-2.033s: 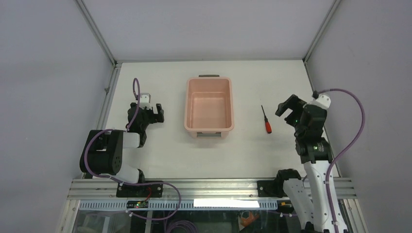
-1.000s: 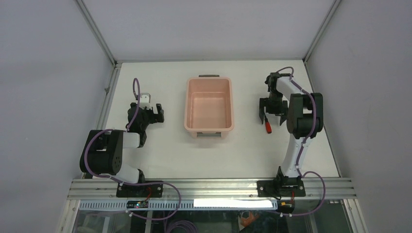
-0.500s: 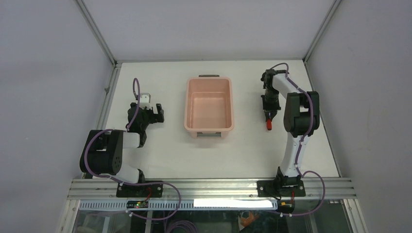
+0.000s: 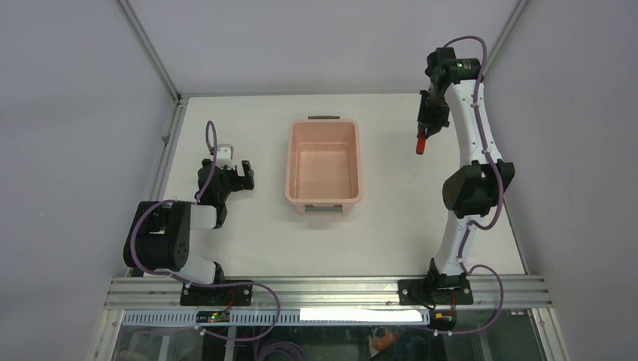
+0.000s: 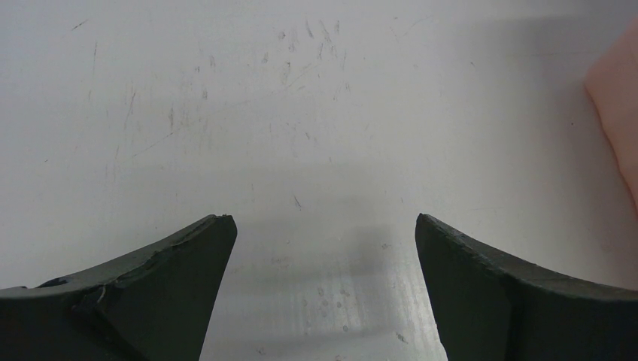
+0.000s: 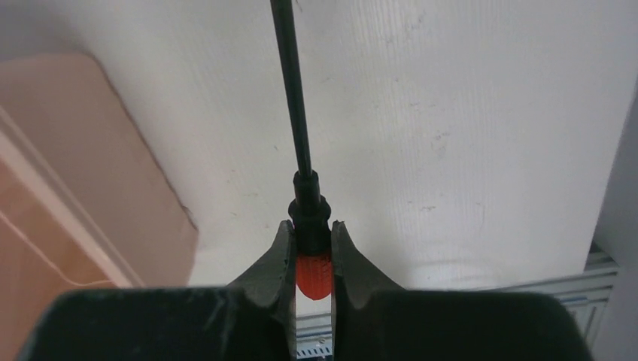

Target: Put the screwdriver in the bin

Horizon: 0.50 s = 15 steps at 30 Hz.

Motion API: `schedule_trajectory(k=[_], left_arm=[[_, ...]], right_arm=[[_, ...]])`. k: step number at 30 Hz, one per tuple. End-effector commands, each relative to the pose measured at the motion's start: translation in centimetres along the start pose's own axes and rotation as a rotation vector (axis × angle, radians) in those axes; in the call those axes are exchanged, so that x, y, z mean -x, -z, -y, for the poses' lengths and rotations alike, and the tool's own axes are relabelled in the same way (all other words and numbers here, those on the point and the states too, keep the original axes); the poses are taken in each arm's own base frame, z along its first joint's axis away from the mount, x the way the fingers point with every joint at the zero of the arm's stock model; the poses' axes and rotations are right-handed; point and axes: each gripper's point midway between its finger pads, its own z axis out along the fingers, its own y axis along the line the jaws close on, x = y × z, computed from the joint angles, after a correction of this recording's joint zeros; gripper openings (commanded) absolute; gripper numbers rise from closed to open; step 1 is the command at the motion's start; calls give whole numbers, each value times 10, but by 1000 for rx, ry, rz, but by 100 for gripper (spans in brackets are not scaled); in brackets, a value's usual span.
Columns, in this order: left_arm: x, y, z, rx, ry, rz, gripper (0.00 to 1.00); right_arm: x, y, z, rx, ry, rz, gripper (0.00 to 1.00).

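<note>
The screwdriver (image 4: 420,144) hangs off the table at the back right, its red handle pinched in my right gripper (image 4: 423,135), which is shut on it. In the right wrist view the red handle (image 6: 314,274) sits between the fingers of that gripper (image 6: 311,227) and the thin black shaft points away from it. The salmon-pink bin (image 4: 323,162) stands at the table's middle with nothing in it, to the left of the held screwdriver; its corner (image 6: 75,188) shows in the right wrist view. My left gripper (image 4: 242,174) rests open left of the bin, nothing between its fingers (image 5: 188,278).
The bin's pink edge (image 5: 618,98) shows at the right of the left wrist view. Grey enclosure walls and metal frame posts (image 4: 493,53) stand close to the raised right arm. An aluminium rail (image 4: 323,289) runs along the near edge.
My right gripper closed on the screwdriver on the table, then the arm stretched up and toward the back, lifting the screwdriver clear. The left arm has not moved.
</note>
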Motion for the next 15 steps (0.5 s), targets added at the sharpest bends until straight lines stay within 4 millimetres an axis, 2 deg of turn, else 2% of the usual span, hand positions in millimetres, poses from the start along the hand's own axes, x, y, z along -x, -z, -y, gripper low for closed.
schedule_trajectory(k=[1, 5, 7, 10, 12, 15], left_arm=[[30, -6, 2, -1, 16, 97, 99], [30, -6, 2, 0, 17, 97, 99], [29, -6, 2, -1, 16, 96, 99], [29, -6, 2, 0, 17, 96, 99], [29, -6, 2, 0, 16, 95, 99], [29, -6, 1, 0, 17, 94, 99]], right_arm=[[-37, 59, -33, 118, -62, -67, 0], [-32, 82, -104, 264, -24, 33, 0], [-32, 92, -153, 374, 11, 88, 0], [-45, 100, -217, 492, 85, 121, 0], [-55, 93, -246, 505, 142, 136, 0], [-73, 65, -269, 447, 247, 138, 0]])
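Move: The right hand already holds the screwdriver at the top of its red handle. The bin's middle lies some 26 cm to its left, about 2 cm farther out and roughly 14 cm below; the bin's right rim comes first, around 16 cm left, 2 cm farther out and 8 cm lower. From the idle left hand, the bin's middle is about 26 cm to the right, 3 cm ahead and 2 cm higher. Keeping the screwdriver pinched by its handle, the right hand swings quickly left across the bin's right rim, some 25 cm, until it is over the bin. It climbs about 6 cm, mostly at the outset, and draws back a few centimetres late on, while the wrist rolls its left side up and turns counter-clockwise, each about 20 degrees. ##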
